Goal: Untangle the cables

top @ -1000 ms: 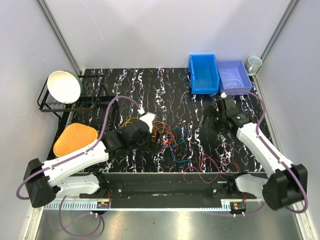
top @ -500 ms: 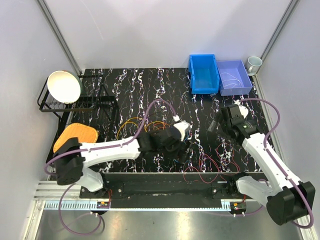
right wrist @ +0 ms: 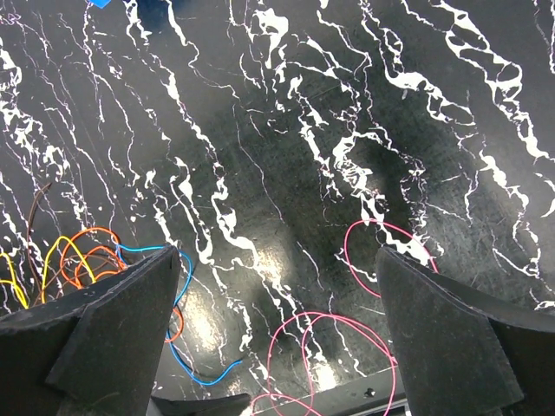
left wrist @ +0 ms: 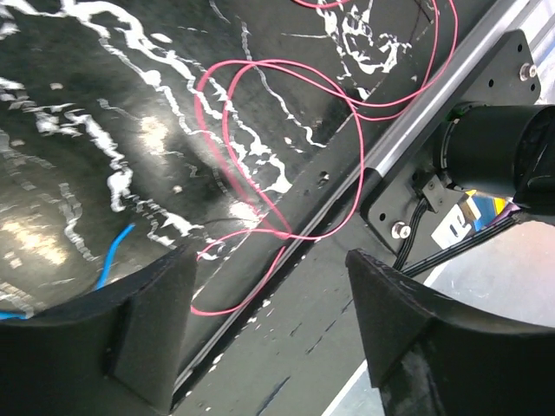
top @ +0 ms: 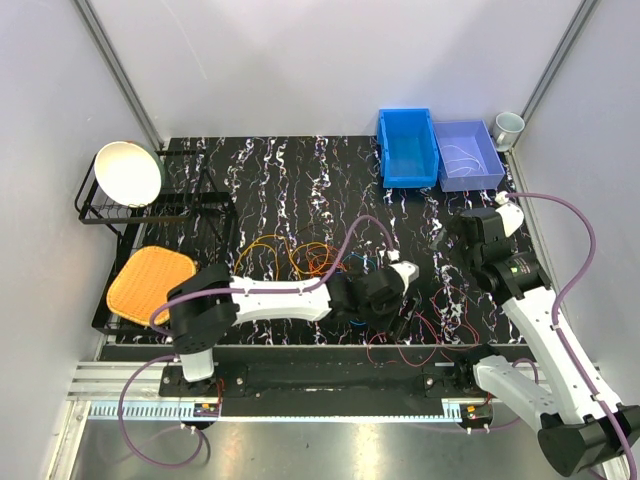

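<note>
The cables lie loose on the black marbled table (top: 300, 170). An orange and yellow tangle (top: 290, 255) sits left of centre, with a blue cable (top: 356, 266) beside it. A red cable (top: 420, 330) loops over the table's near edge. My left gripper (top: 398, 318) reaches far right, low over that edge. In the left wrist view it (left wrist: 269, 312) is open, with the red cable's loop (left wrist: 260, 156) just ahead of the jaws and nothing gripped. My right gripper (right wrist: 277, 347) hangs open high above the red loops (right wrist: 334, 347) and the blue cable (right wrist: 186, 368).
Two blue bins (top: 407, 147) (top: 468, 155) and a mug (top: 508, 126) stand at the back right. A dish rack with a white bowl (top: 128, 172) and an orange pad (top: 150, 277) are at the left. The right arm's base (left wrist: 494, 156) sits past the table edge.
My left arm swept right from the tangle to the near edge by the red cable, its jaws narrowing slightly. The right gripper drew back toward the right and lifted.
</note>
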`<action>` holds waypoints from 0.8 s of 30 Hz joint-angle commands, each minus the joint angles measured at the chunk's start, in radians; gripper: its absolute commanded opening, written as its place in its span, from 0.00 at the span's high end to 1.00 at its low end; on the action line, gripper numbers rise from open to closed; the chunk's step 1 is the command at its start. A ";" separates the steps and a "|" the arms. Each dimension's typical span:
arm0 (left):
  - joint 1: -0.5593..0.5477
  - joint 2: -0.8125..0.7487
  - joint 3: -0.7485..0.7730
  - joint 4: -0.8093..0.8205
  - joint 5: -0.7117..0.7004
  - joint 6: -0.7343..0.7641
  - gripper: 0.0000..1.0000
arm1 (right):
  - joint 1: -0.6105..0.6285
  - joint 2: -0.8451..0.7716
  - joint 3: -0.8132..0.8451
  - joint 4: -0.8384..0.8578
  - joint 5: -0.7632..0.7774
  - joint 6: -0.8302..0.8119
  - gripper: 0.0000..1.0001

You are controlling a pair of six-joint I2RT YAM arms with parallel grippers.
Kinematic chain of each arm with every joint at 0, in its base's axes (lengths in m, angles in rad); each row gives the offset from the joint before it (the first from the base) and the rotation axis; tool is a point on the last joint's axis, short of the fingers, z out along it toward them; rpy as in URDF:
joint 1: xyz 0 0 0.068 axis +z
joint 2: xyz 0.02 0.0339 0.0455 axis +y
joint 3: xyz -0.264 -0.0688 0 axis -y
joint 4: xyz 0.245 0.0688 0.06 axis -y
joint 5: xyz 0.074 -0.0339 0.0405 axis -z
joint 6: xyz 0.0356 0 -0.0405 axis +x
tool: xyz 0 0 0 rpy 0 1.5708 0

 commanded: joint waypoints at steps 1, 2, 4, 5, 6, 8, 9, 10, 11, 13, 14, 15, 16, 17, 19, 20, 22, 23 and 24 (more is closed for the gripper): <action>-0.011 0.038 0.071 0.046 0.042 -0.018 0.33 | -0.003 -0.013 0.025 0.008 0.043 -0.017 0.00; -0.012 0.044 0.076 0.046 0.044 -0.019 0.35 | 0.000 -0.015 0.023 0.008 0.042 -0.019 0.00; -0.012 0.065 0.086 0.046 0.044 -0.022 0.39 | -0.002 -0.013 0.019 0.009 0.039 -0.020 0.00; -0.012 0.071 0.091 0.044 0.045 -0.024 0.42 | -0.002 -0.015 0.019 0.011 0.037 -0.019 0.00; -0.014 0.087 0.097 0.044 0.045 -0.023 0.44 | -0.002 -0.012 0.016 0.009 0.036 -0.019 0.00; -0.014 0.100 0.114 0.032 0.026 -0.029 0.55 | -0.002 -0.012 0.014 0.011 0.031 -0.022 0.00; -0.014 0.111 0.119 0.026 0.018 -0.033 0.61 | -0.002 -0.012 0.016 0.012 0.029 -0.023 0.00; -0.014 0.116 0.128 0.021 0.007 -0.035 0.73 | -0.002 -0.013 0.016 0.014 0.026 -0.022 0.00; -0.014 0.120 0.132 0.010 -0.016 -0.039 0.82 | -0.002 -0.015 0.016 0.014 0.025 -0.025 0.00; -0.012 0.124 0.151 -0.005 -0.043 -0.042 1.00 | -0.003 -0.018 0.017 0.015 0.023 -0.028 0.00; -0.012 0.122 0.161 -0.044 -0.072 -0.032 1.00 | -0.002 -0.019 0.016 0.017 0.023 -0.026 0.00; -0.012 0.104 0.174 -0.068 -0.112 -0.021 1.00 | -0.002 -0.022 0.017 0.015 0.023 -0.026 0.00; -0.011 0.091 0.201 -0.095 -0.143 -0.009 1.00 | -0.003 -0.024 0.020 0.017 0.022 -0.028 0.00; -0.006 0.078 0.218 -0.170 -0.209 0.019 1.00 | -0.002 -0.025 0.020 0.017 0.019 -0.026 0.00; 0.029 0.027 0.262 -0.236 -0.249 0.049 1.00 | -0.002 -0.033 0.026 0.021 0.013 -0.023 0.00; 0.047 0.004 0.270 -0.285 -0.269 0.078 1.00 | -0.002 -0.036 0.029 0.026 0.008 -0.025 0.00; 0.104 -0.083 0.281 -0.315 -0.280 0.109 1.00 | -0.002 -0.045 0.036 0.041 -0.004 -0.023 0.00; 0.126 -0.114 0.287 -0.344 -0.295 0.137 1.00 | -0.002 -0.047 0.039 0.046 -0.007 -0.023 0.00; 0.146 -0.175 0.296 -0.359 -0.303 0.154 1.00 | -0.002 -0.050 0.043 0.055 -0.017 -0.025 0.00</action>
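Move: The left hand hovers just over the pink cable near the table's front edge; the strand it will pinch lies level with it fore and aft, about 2 cm to its right and 2 cm lower. The blue cable's loose end is some 5 cm to this hand's left, level with it, while the orange-red tangle sits about 10 cm ahead and 16 cm left. From the right hand, that pink strand is roughly 14 cm back, 9 cm left and 13 cm below. The left hand eases down and to its right, about 2 cm each way, while its part-open fingers close fully and pinch the pink cable beside the crossing of its loop. With the fingers kept shut on the strand, it then speeds up forward by some 5 cm, rising about 4 cm and drifting left back over the table, the wrist tilting roughly 10 degrees. ##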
